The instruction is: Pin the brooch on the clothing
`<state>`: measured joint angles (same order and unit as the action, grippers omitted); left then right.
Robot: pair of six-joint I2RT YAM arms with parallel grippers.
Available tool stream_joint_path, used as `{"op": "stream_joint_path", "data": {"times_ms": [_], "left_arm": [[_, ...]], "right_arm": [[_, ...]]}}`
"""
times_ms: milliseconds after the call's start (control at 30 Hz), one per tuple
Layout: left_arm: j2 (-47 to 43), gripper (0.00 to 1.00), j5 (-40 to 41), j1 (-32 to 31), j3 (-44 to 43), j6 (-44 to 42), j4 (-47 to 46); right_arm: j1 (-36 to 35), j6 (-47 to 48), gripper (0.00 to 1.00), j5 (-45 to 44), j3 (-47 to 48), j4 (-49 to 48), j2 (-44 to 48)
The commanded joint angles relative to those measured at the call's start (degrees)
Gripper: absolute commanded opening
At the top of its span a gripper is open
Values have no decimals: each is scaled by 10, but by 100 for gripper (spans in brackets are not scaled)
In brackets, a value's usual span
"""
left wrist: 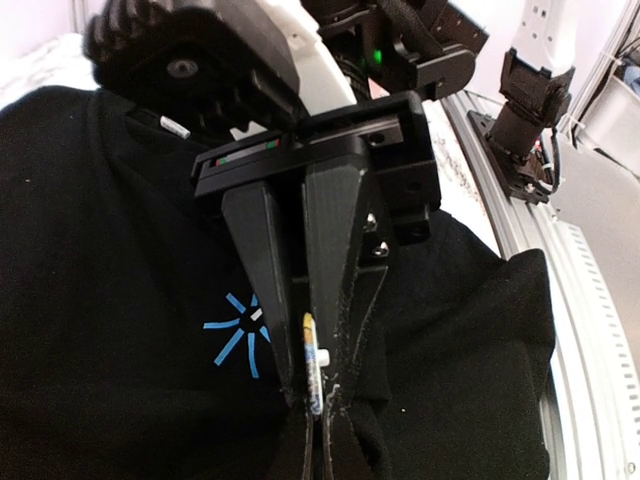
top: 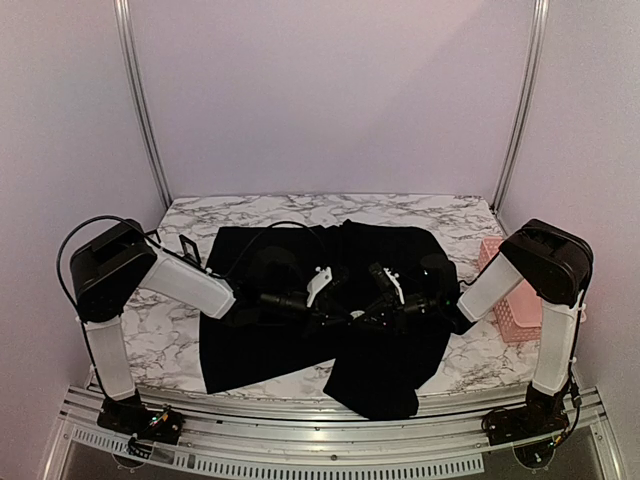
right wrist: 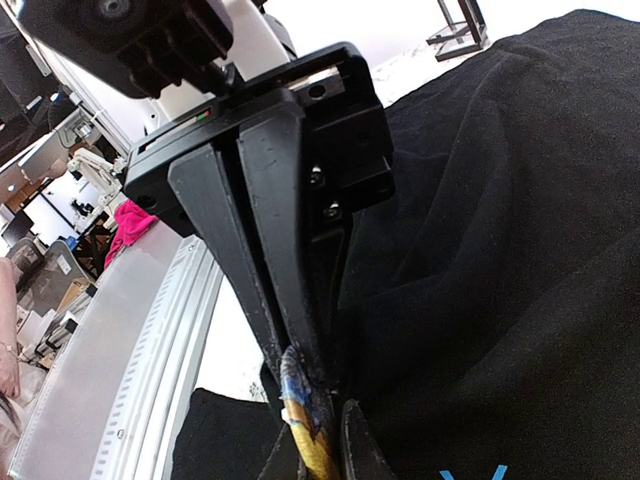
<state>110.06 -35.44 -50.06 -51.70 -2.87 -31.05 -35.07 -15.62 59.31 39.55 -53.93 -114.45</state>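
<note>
The clothing, a black T-shirt [top: 258,345], lies spread on the marble table [top: 160,335]. Its light-blue starburst mark [left wrist: 238,330] sits just left of my left fingers [left wrist: 262,260]. The brooch [left wrist: 313,362] is a thin disc seen edge-on, yellow and blue, with a white nub on its back. My left gripper [left wrist: 308,392] is shut on it, low over the shirt. My right gripper [right wrist: 308,385] is shut on the same brooch [right wrist: 312,432] from the opposite side. In the top view both grippers meet tip to tip over the shirt's middle [top: 352,314]; the brooch shows small and pale between them.
A pink basket [top: 520,312] stands at the table's right edge beside the right arm. A small black stand [top: 188,246] sits at the back left. The shirt's lower part hangs over the front edge onto the metal rail [top: 300,410].
</note>
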Motion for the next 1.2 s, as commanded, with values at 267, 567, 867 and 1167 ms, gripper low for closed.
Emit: {"op": "stream_joint_path", "data": {"times_ms": [267, 567, 867, 1167], "left_arm": [[-21, 0, -54, -27, 6, -11, 5], [-18, 0, -43, -28, 0, -32, 28], [-40, 3, 46, -46, 7, -303, 82], [-94, 54, 156, -99, 89, -654, 94]], "right_arm": [[33, -48, 20, -27, -27, -68, -2], [33, -31, 42, 43, -61, -111, 19], [68, -4, 45, -86, -9, 135, 132], [69, -46, 44, -455, 97, 494, 190]]}}
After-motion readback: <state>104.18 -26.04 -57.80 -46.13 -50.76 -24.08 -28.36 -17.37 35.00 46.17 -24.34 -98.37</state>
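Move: The brooch stands on edge on the gathered clothing, already between both hands' fingertips: about 1 cm to the right of the left hand, and 1 cm to the left of the right hand, at their height. From the left hand, the blue flower lies some 5 cm ahead, 5 cm to the right and 4 cm below; the clothing's sleeve spreads some 11 cm back, 4 cm right and 6 cm lower. The brooch is let go by the right fingers first: they open and ease some 3 cm to the right, then that hand swings up and about 10 cm forward, away from it. The left hand draws back about 2.5 cm still shut, then opens beside the brooch as it goes on back and down, rolling some 45 degrees and turning clockwise. ##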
